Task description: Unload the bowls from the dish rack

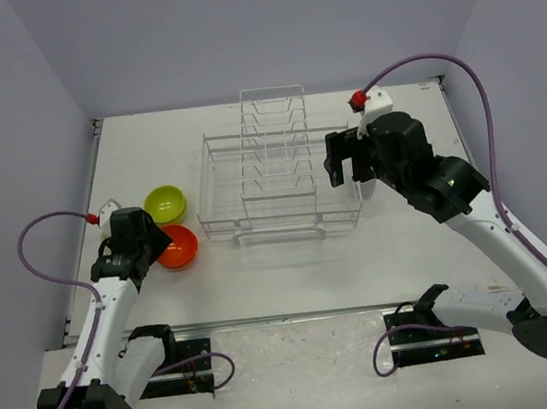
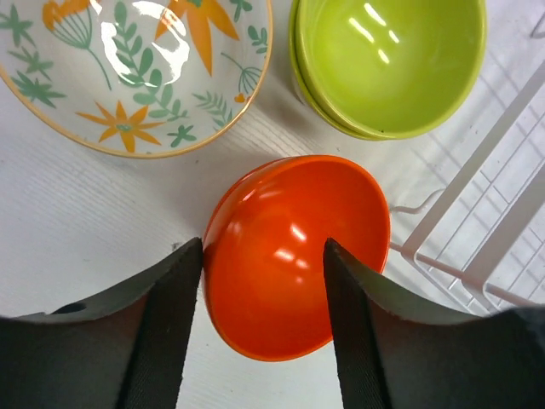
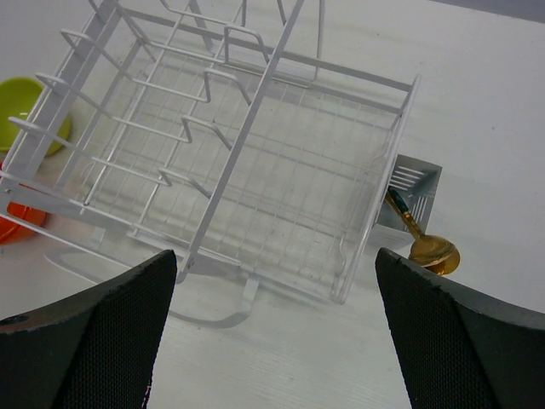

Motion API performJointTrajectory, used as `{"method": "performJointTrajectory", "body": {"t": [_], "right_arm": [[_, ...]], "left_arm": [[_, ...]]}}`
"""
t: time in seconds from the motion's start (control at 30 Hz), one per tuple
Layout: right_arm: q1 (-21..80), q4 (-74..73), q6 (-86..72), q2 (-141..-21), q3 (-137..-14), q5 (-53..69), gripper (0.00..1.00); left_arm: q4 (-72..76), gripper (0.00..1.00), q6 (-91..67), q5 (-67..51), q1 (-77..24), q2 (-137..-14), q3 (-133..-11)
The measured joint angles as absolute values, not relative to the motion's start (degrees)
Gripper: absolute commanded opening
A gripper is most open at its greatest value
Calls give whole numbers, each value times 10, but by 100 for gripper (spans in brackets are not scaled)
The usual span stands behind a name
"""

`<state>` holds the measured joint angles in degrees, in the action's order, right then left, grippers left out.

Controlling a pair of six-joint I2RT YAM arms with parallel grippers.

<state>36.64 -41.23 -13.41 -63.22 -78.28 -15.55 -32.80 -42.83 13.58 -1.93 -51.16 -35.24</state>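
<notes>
An orange-red bowl (image 2: 294, 256) sits on the table left of the dish rack (image 1: 280, 178). My left gripper (image 2: 264, 247) hangs just above it, open, with one finger outside the bowl's left rim and the other over its inside. Beyond it lie a stack of lime-green bowls (image 2: 387, 64) and a cream bowl with an orange flower pattern (image 2: 136, 68). From above I see the orange-red bowl (image 1: 180, 247) and the green bowls (image 1: 164, 203); the cream one is hidden by the arm. My right gripper (image 1: 348, 169) hovers wide open over the rack's right end (image 3: 255, 128), holding nothing. The rack shows only bare wire.
A grey cutlery cup (image 3: 417, 183) hangs on the rack's right side with a gold spoon (image 3: 434, 251) in it. The rack's corner (image 2: 477, 247) lies close to the right of the orange-red bowl. Walls close the table at the back and both sides.
</notes>
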Motion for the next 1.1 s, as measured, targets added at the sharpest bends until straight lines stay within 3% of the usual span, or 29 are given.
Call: {"method": "performJointTrajectory", "body": {"t": [0.17,0.57,0.7,0.93,1.1], "right_arm": [[366,-411,-133,-637,-783,-156,99],[366,-391,-145,-589,-748,-153,99],[366,-377,-162,-519,-722,-157,99],[366,-417,-198,-362,-700,-221,99],[366,-472,-199,-250,-704,-272,99]], "left_arm": [[-339,100,-426,119,-19,-485,-354],[-404,96,-369,112,-19,-396,-523],[-441,100,-328,129,-19,-400,-555],[-505,100,-245,173,-31,-496,-724],[-534,100,-232,217,-35,-463,-735]]}}
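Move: The red bowl in the left fingers, nested on the other red one, has its middle about 4 cm right of the left hand, 1 cm ahead and 4 cm below. Level with it, the green bowls stand some 10 cm beyond it, and the floral bowl about 11 cm to its left and 3 cm farther out. From the right hand, the red bowl is roughly 41 cm left, 3 cm back and 27 cm down; the empty rack's middle lies 14 cm left, 8 cm ahead and 25 cm below. The left hand, its fingers already half open at the red bowl's left rim, spreads them fully and comes free, rising some 22 cm almost straight up above the stacked bowls while the wrist tilts the fingertips up about 15 degrees, rolls its left side up and drifts slightly left near the end. The right hand, open and empty, stays by the rack for the first half, then pulls back and to its right, away from the rack, about 12 cm each way, climbing around 7 cm with its fingertips tipping up. ##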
